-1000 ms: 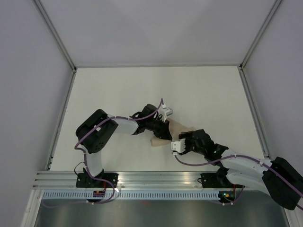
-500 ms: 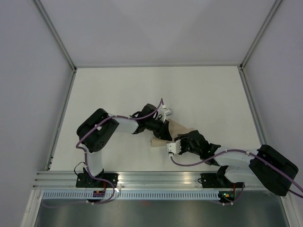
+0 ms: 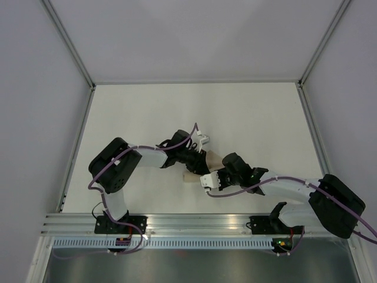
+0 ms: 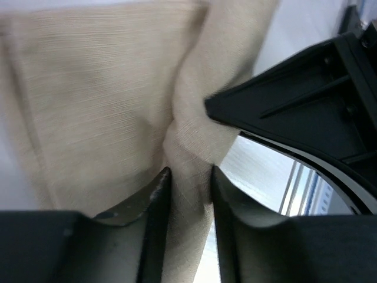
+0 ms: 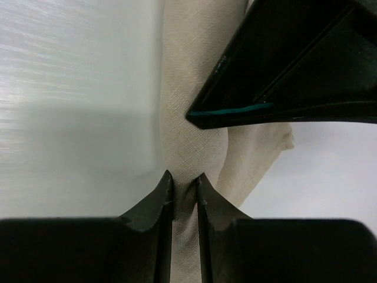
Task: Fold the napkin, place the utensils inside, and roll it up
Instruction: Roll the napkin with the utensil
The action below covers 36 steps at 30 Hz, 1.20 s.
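The tan napkin (image 3: pixel 215 160) lies bunched near the table's middle, mostly covered by both arms. In the left wrist view a thick fold of the napkin (image 4: pixel 106 88) runs between my left gripper's (image 4: pixel 189 172) jaws, which are opening around it. In the right wrist view my right gripper (image 5: pixel 184 177) is shut on a narrow ridge of the napkin (image 5: pixel 194 135). From above, the left gripper (image 3: pixel 202 164) and right gripper (image 3: pixel 201 175) meet almost tip to tip over the cloth. No utensils are in sight.
The white table (image 3: pixel 247 118) is walled by grey panels, with metal rails (image 3: pixel 188 224) along the near edge. The other arm's black finger (image 4: pixel 306 100) crowds the left wrist view, and a black finger (image 5: pixel 294 71) likewise crowds the right wrist view.
My right arm has swung left to the napkin and its jaws have closed on the cloth. The left arm shifted slightly left, now loosening on its fold.
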Each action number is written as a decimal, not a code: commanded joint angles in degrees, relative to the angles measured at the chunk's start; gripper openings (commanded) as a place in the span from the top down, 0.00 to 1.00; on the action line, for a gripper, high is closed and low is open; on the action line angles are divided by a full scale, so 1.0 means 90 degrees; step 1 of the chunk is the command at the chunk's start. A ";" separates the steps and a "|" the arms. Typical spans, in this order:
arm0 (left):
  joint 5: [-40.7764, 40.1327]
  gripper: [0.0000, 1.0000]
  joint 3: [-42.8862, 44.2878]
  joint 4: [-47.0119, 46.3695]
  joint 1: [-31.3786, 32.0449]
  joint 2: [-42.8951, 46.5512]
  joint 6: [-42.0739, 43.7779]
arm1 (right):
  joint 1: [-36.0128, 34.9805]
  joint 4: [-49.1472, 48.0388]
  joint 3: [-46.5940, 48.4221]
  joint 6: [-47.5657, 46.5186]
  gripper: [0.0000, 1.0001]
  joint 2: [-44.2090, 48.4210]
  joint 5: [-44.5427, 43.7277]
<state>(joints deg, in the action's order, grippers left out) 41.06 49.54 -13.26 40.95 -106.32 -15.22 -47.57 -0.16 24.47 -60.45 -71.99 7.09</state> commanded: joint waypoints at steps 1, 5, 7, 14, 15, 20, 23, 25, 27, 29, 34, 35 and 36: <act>-0.1004 0.58 -0.0309 0.0155 -0.0116 0.0736 -0.0203 | -0.0017 0.1755 0.0385 0.0320 0.90 -0.0195 0.0686; -0.1845 0.49 -0.0494 -0.0011 -0.0340 0.1518 -0.0427 | 0.0003 0.2566 0.0845 0.0398 0.90 -0.0448 0.0823; -0.2458 0.46 -0.0514 0.0114 -0.0428 0.1773 -0.0544 | 0.0071 0.3003 0.1156 0.0388 0.91 -0.0721 0.0920; -0.4335 0.44 -0.0630 0.0555 -0.0604 0.3120 -0.0857 | 0.0791 0.4458 0.2348 -0.0030 0.91 -0.1883 0.1906; -0.4540 0.44 -0.0709 0.0584 -0.0605 0.3596 -0.0925 | 0.0900 0.4607 0.2485 -0.0100 0.91 -0.2165 0.2168; -0.6142 0.42 -0.1303 0.0497 -0.0614 0.4937 -0.0897 | 0.1758 0.5924 0.3764 -0.0802 0.91 -0.3472 0.2941; -0.6379 0.41 -0.1607 0.0331 -0.0605 0.5524 -0.0635 | 0.2082 0.6618 0.4535 -0.1095 0.91 -0.4273 0.3284; -0.6378 0.41 -0.1724 0.0272 -0.0517 0.5826 -0.0409 | 0.2267 0.7105 0.5082 -0.1223 0.91 -0.4695 0.3478; -0.6155 0.41 -0.1735 0.0155 -0.0420 0.5944 0.0079 | 0.2385 0.7506 0.5598 -0.1350 0.90 -0.5252 0.3557; -0.5989 0.41 -0.1657 0.0164 -0.0108 0.5877 0.0655 | 0.2512 0.7732 0.5912 -0.1379 0.90 -0.5758 0.3587; -0.5607 0.41 -0.1131 0.0691 0.1042 0.4873 0.1563 | 0.2736 0.7977 0.6607 -0.1194 0.90 -0.6376 0.3538; -0.5588 0.41 -0.1081 0.0711 0.1220 0.4416 0.1642 | 0.2756 0.7958 0.6646 -0.1146 0.90 -0.6464 0.3509; -0.5568 0.40 -0.1013 0.0798 0.1521 0.4199 0.1672 | 0.2776 0.7861 0.6685 -0.1087 0.90 -0.6493 0.3480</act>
<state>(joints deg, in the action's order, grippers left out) -11.16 37.30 -8.71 49.28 -62.63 -7.73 -23.46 73.78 85.21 -67.31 -125.40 47.18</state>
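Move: Both hands hold the napkin roll. Its middle lies about 3 cm to the left hand's right, level with it fore and aft and at the fingers' height; the napkin's loose flap is some 5 cm ahead and 4 cm right of that hand. From the right hand, the roll's middle is about 4 cm left and roughly 1 cm ahead, with the flap about 6 cm ahead and 3 cm left. The right hand keeps its pinch on the napkin roll and hardly travels, while its wrist turns some 70 degrees about the left-right line, so the fingers swing from pointing down, left and forward to pointing down, left and back towards the base. The left hand opens and comes free of the roll, sweeping up, left and forward to about 19 cm above its start while turning counter-clockwise and tipping upward, then heads back right, backward and a little down towards the roll, still open and high. ##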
